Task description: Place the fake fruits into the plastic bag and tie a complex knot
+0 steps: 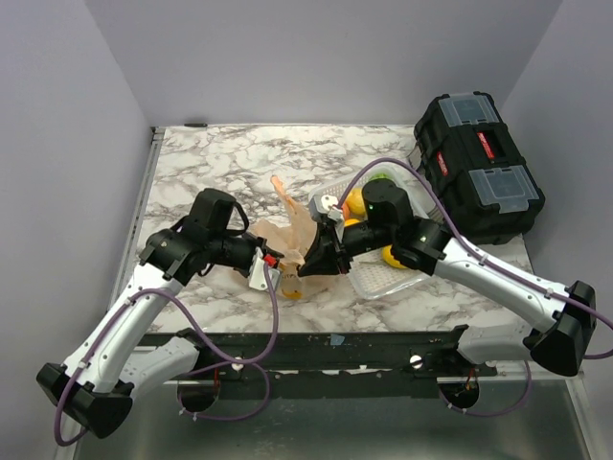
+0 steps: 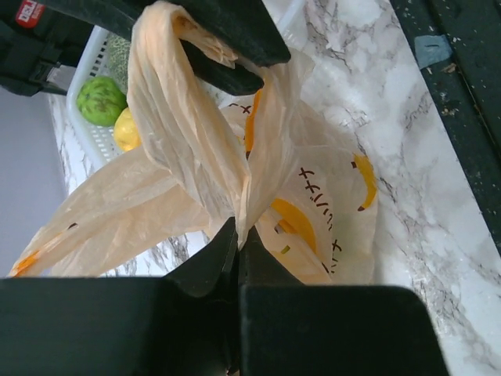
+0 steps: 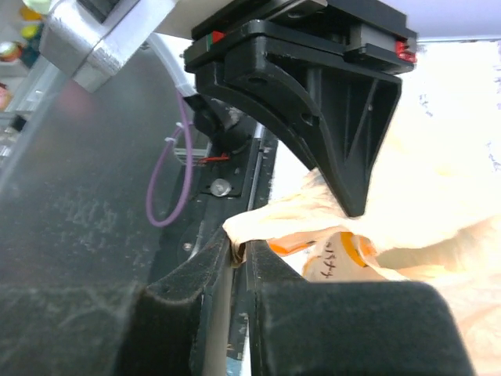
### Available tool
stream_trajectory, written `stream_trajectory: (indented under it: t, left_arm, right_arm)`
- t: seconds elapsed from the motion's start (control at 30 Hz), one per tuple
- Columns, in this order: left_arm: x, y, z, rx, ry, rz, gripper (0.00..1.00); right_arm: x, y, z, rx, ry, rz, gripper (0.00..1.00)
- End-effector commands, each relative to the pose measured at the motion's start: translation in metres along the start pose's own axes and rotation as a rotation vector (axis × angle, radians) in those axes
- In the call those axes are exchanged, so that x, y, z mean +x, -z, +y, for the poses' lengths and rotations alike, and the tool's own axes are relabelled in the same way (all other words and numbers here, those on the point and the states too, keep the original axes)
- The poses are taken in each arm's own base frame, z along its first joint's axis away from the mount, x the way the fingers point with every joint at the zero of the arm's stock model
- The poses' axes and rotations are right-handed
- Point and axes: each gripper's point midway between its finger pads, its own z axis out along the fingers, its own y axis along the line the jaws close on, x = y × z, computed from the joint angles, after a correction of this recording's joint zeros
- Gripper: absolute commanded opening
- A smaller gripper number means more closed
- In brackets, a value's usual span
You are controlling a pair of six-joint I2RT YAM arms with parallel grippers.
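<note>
The pale-orange plastic bag (image 1: 295, 237) is held up crumpled over the marble table between both grippers, its printed body (image 2: 329, 211) upright. My left gripper (image 2: 237, 235) is shut on a strip of the bag that rises from its jaws. My right gripper (image 3: 241, 249) pinches another bunched strip (image 3: 290, 223) of the same bag, jaws almost touching. One loose handle (image 1: 280, 189) sticks up behind. A knot cannot be made out in the bunched plastic. Fake fruits sit in the white basket (image 1: 375, 278): a green one (image 2: 100, 100) and a yellow one (image 2: 127, 129). Whether any fruit is inside the bag is hidden.
A black toolbox (image 1: 479, 165) stands at the back right, beyond the basket. The table's front edge and black rail (image 2: 454, 94) run close to the bag. The left gripper's black body (image 3: 337, 117) hangs just in front of the right wrist camera.
</note>
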Motion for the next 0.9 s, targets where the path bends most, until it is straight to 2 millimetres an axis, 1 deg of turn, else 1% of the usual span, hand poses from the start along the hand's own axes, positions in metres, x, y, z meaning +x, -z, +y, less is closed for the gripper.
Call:
stream_trajectory:
  t: [0.0, 0.07, 0.13, 0.17, 0.2, 0.27, 0.3, 0.33, 0.37, 0.47, 0.5, 0.6, 0.67, 0.77, 0.83, 0.87]
  left_arm:
    - [0.003, 0.006, 0.002, -0.107, 0.133, -0.017, 0.00]
    - [0.006, 0.009, 0.004, -0.170, 0.196, -0.029, 0.00]
    - [0.007, 0.012, 0.006, -0.221, 0.243, -0.049, 0.00]
    - [0.008, 0.011, 0.006, -0.237, 0.268, -0.058, 0.00]
    - [0.007, 0.012, 0.007, -0.257, 0.271, -0.070, 0.00]
    - [0.006, 0.012, 0.009, -0.282, 0.282, -0.087, 0.00]
    - [0.006, 0.011, 0.010, -0.293, 0.288, -0.094, 0.00]
    - [0.006, 0.011, 0.010, -0.299, 0.290, -0.097, 0.00]
    - [0.005, 0.011, 0.010, -0.301, 0.286, -0.100, 0.00]
    - [0.005, 0.011, 0.006, -0.288, 0.269, -0.098, 0.00]
    - [0.005, 0.011, 0.005, -0.285, 0.270, -0.099, 0.00]
    - [0.005, 0.011, 0.001, -0.269, 0.248, -0.091, 0.00]
    - [0.005, 0.011, -0.001, -0.262, 0.230, -0.089, 0.00]
    - [0.005, 0.011, -0.005, -0.248, 0.213, -0.085, 0.00]
    - [0.005, 0.011, -0.007, -0.238, 0.201, -0.082, 0.00]
    - [0.004, 0.011, -0.007, -0.236, 0.195, -0.082, 0.00]
  right_arm:
    - [-0.006, 0.016, -0.021, 0.188, 0.019, 0.001, 0.24]
    - [-0.010, 0.030, -0.037, 0.280, 0.015, -0.017, 0.44]
    - [-0.020, 0.047, -0.055, 0.365, 0.005, -0.058, 0.65]
    - [-0.024, 0.057, -0.066, 0.409, 0.002, -0.081, 0.71]
    - [-0.028, 0.065, -0.077, 0.451, -0.010, -0.104, 0.79]
    - [-0.031, 0.080, -0.101, 0.514, -0.027, -0.136, 0.88]
    - [-0.029, 0.085, -0.112, 0.530, -0.035, -0.137, 0.92]
    - [-0.026, 0.088, -0.120, 0.537, -0.045, -0.135, 0.94]
    - [-0.021, 0.086, -0.127, 0.535, -0.053, -0.125, 0.95]
    - [-0.010, 0.076, -0.141, 0.493, -0.052, -0.100, 1.00]
    - [-0.007, 0.071, -0.142, 0.460, -0.060, -0.095, 1.00]
    - [-0.006, 0.055, -0.142, 0.356, -0.047, -0.114, 1.00]
    - [-0.005, 0.049, -0.148, 0.327, -0.045, -0.115, 1.00]
    - [-0.002, 0.050, -0.154, 0.285, -0.031, -0.103, 1.00]
    - [0.001, 0.053, -0.153, 0.237, -0.034, -0.086, 1.00]
    - [0.006, 0.052, -0.148, 0.192, -0.062, -0.063, 1.00]
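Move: The upright bag handle stands some 18 cm ahead of the right hand and about 4 cm to its left, slightly lower. From the left hand, which already grips the other bag strip, this handle is roughly 16 cm ahead, 2 cm to the right and a little higher. The filled bag body lies nearly straight below the right hand, about 15 cm down; the orange fruit in the basket is some 12 cm ahead, 15 cm right and 20 cm down from it. Forward, about 16 cm towards the upright bag handle, the right hand goes after its fingers open wide and let go of the strip. It swings a little right and up on the way, then eases back left and sinks, ending some 4 cm lower, turned clockwise about 30 degrees and partly back. The left fingers keep their pinch on the strip, barely shifting while the wrist turns about 20 degrees, mostly counter-clockwise and tipping over. ##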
